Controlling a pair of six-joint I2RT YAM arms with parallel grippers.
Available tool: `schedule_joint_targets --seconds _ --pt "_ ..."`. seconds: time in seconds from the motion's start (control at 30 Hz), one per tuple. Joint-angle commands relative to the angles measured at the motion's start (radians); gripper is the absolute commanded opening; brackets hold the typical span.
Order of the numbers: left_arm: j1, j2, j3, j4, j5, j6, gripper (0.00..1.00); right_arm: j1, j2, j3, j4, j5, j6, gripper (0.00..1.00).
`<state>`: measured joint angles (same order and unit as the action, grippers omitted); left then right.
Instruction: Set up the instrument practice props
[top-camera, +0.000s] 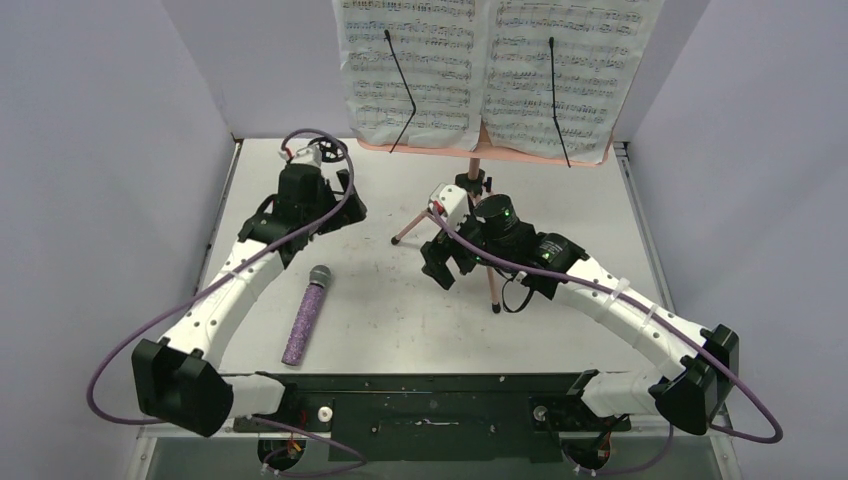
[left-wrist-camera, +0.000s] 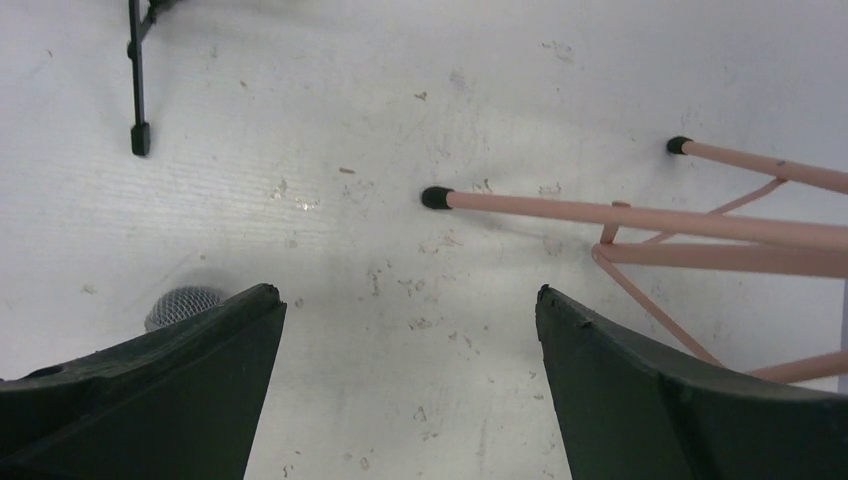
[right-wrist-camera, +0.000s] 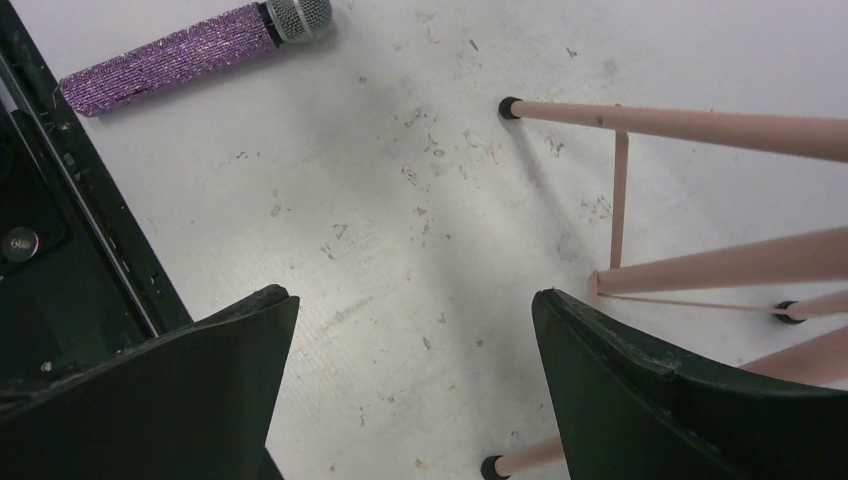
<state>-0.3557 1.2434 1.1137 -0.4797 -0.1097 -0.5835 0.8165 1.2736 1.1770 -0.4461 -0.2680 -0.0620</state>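
The pink music stand (top-camera: 478, 152) stands at the back centre and holds two white sheet-music pages (top-camera: 412, 62). Its pink legs show in the left wrist view (left-wrist-camera: 640, 214) and the right wrist view (right-wrist-camera: 690, 127). The purple glitter microphone (top-camera: 305, 314) lies on the table left of centre, grey head pointing away; it also shows in the right wrist view (right-wrist-camera: 180, 50). The black mic stand (top-camera: 335, 155) is mostly hidden behind my left wrist; one black leg (left-wrist-camera: 138, 90) shows. My left gripper (top-camera: 338, 212) (left-wrist-camera: 405, 293) is open and empty above bare table. My right gripper (top-camera: 445, 265) (right-wrist-camera: 412, 296) is open and empty beside the stand's legs.
Grey walls close the table on the left, back and right. A black base rail (top-camera: 430, 395) runs along the near edge and shows in the right wrist view (right-wrist-camera: 70, 210). Purple cables (top-camera: 150, 330) loop off both arms.
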Motion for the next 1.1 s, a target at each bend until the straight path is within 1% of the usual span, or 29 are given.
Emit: schedule_joint_targets --seconds 0.0,0.1,0.37,0.5,0.73,0.97,1.07 --pt "0.062 0.104 0.183 -0.081 0.024 0.074 0.96 -0.009 -0.022 0.048 -0.026 0.022 0.062 0.90" --pt "0.096 0.178 0.283 -0.128 -0.031 0.094 0.97 -0.010 -0.017 0.056 -0.030 0.026 0.062 0.90" --pt "0.161 0.336 0.483 -0.209 -0.198 0.134 0.96 -0.010 -0.005 0.079 -0.039 0.034 0.054 0.90" --pt "0.170 0.414 0.572 -0.223 -0.312 0.244 0.96 -0.014 0.002 0.088 -0.048 0.056 0.036 0.90" --pt "0.181 0.514 0.656 -0.216 -0.290 0.442 0.97 -0.018 0.014 0.110 -0.067 0.070 0.004 0.90" --pt "0.181 0.620 0.721 -0.198 -0.355 0.510 0.96 -0.021 0.016 0.117 -0.077 0.081 -0.010 0.90" --pt "0.181 0.671 0.764 -0.195 -0.371 0.510 0.96 -0.024 0.014 0.118 -0.078 0.088 -0.013 0.90"
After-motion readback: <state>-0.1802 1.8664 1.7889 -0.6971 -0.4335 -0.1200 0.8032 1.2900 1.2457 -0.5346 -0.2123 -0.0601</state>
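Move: The small black mic stand is the thing aimed at: from the left hand about 18 cm ahead, 9 cm to the left, its middle some 12 cm lower. The microphone lies roughly 16 cm back and 8 cm left of that hand, 20 cm down; the music stand's nearest foot is about 7 cm ahead and 14 cm right, 21 cm down. From the right hand the mic stand is some 31 cm ahead, 35 cm left and 14 cm below. Towards the small black mic stand the left hand swings about 14 cm forward and 11 cm left, away from the music stand's legs, the leftward part easing off late. It lifts roughly 3 cm on the way, then sinks back to its starting height, while the wrist rolls some 35 degrees, left side up. Its fingers stay wide open and end close to the stand without gripping it. ##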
